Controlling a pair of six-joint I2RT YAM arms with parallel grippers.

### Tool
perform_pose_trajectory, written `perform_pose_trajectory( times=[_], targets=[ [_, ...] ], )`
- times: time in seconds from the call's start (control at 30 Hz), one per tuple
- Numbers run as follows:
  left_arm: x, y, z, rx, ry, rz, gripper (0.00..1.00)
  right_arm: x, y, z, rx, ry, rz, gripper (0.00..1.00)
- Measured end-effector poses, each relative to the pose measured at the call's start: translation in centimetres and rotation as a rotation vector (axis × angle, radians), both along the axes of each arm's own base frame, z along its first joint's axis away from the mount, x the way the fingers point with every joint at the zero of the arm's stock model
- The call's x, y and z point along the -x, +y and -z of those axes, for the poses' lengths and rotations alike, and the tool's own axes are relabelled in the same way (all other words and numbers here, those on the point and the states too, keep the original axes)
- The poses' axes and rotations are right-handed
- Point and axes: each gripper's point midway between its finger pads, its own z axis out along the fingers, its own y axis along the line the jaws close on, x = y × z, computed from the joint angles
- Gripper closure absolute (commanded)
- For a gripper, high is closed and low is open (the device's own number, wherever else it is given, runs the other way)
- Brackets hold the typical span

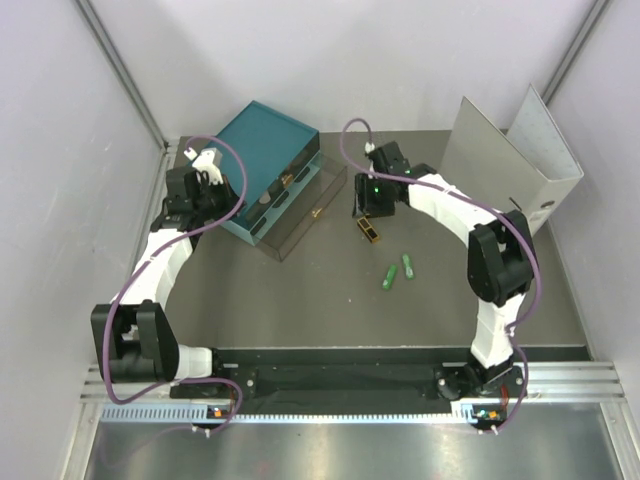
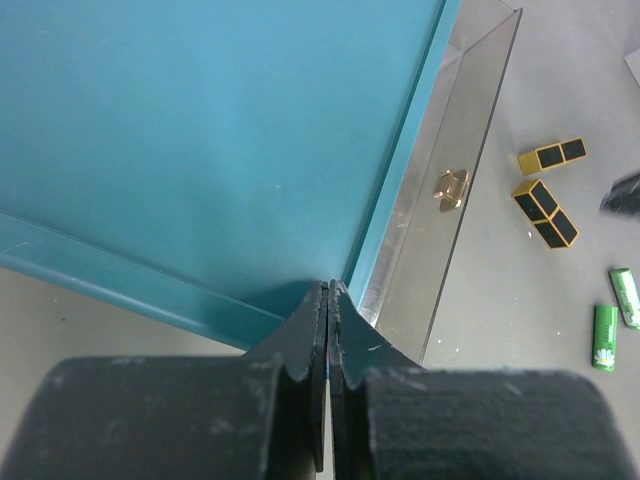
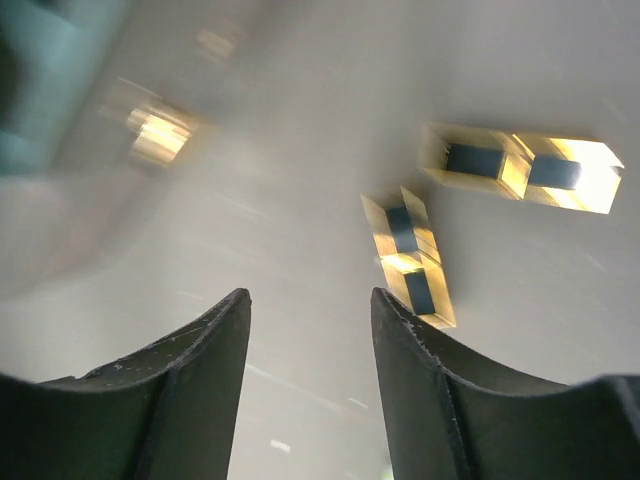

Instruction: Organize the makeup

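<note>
Two black-and-gold cases [image 2: 545, 213] [image 2: 551, 156] lie on the table right of the teal drawer box [image 1: 270, 165]. The right wrist view shows both, one [image 3: 410, 258] just beyond my right fingertip [image 3: 385, 300] and one [image 3: 520, 168] farther right. From above only one case [image 1: 371, 232] shows. Two green tubes [image 1: 390, 277] [image 1: 407, 267] lie nearer the arms; they also show in the left wrist view [image 2: 604, 338] [image 2: 625, 296]. My right gripper [image 3: 310, 300] is open and empty, above the table by the cases [image 1: 364, 205]. My left gripper [image 2: 329, 290] is shut and empty at the teal box's near corner [image 1: 205, 185].
The box's clear drawer [image 2: 455, 120] stands pulled out, with a gold handle [image 2: 450, 188]; it shows from above too [image 1: 300, 215]. A large grey binder [image 1: 510, 160] stands open at the back right. Grey walls close in both sides.
</note>
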Motion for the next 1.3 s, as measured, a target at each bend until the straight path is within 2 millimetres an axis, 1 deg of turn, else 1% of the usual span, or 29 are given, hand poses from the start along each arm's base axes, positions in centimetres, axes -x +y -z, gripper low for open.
perform_pose_trajectory(
  times=[0.1, 0.2, 0.33, 0.43, 0.57, 0.93, 1.0, 1.17, 1.2, 1.23, 1.3],
  targets=[
    [0.0, 0.0, 0.0, 0.0, -0.001, 0.0, 1.0, 1.8, -2.8, 3.2, 0.143, 0.052, -0.002, 0.48],
    [0.0, 0.0, 0.0, 0.001, -0.001, 0.001, 1.0, 3.3, -5.1, 5.4, 0.254, 0.092, -0.008, 0.48],
    [0.0, 0.0, 0.0, 0.001, -0.001, 0.002, 1.0, 4.3, -7.0, 7.1, 0.342, 0.116, -0.014, 0.48],
    [0.0, 0.0, 0.0, 0.001, 0.0, 0.002, 1.0, 4.6, -7.5, 7.6, 0.369, 0.121, -0.016, 0.48],
    [0.0, 0.0, 0.0, -0.002, 0.001, 0.004, 1.0, 4.5, -7.5, 7.8, 0.369, 0.111, -0.018, 0.47],
    [-0.1, 0.0, 0.0, -0.001, 0.009, 0.005, 1.0, 3.8, -6.4, 7.7, 0.321, 0.09, -0.032, 0.47],
    [-0.1, 0.0, 0.0, -0.001, 0.009, 0.005, 1.0, 3.4, -6.0, 8.0, 0.314, 0.092, -0.036, 0.47],
    [-0.1, 0.0, 0.0, -0.001, 0.01, 0.005, 1.0, 2.7, -5.4, 9.7, 0.308, 0.106, -0.045, 0.47],
    [-0.1, 0.0, 0.0, -0.001, 0.01, 0.005, 1.0, 2.5, -5.2, 9.6, 0.304, 0.106, -0.045, 0.48],
    [-0.1, 0.0, 0.1, -0.001, 0.01, 0.004, 1.0, 2.0, -4.8, 9.5, 0.294, 0.095, -0.046, 0.48],
    [-0.1, 0.0, 0.0, -0.001, 0.01, 0.004, 1.0, 1.5, -4.4, 9.5, 0.283, 0.089, -0.05, 0.58]
  ],
)
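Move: My open right hand is above the nearer gold-and-black box, which lies about 4 cm to its right, level with it fore and aft, and some 11 cm below. The other gold-and-black box is about 5 cm beyond that one and 2 cm farther right. The open drawer's handle is some 10 cm left of the hand, 3 cm ahead and 7 cm lower; the nearer green tube is 12 cm back and 9 cm right. From my left hand the nearer box is roughly 35 cm right and 2 cm ahead. I swing my right hand away from the drawer, down and right with some backward travel, about 8 cm down and just past the nearer gold-and-black box, tipping the fingers some 20 degrees steeper. Then I ease it back left and forward about 3 cm each, sinking 2 cm more, so the half-open fingers come down close over the box without closing. ##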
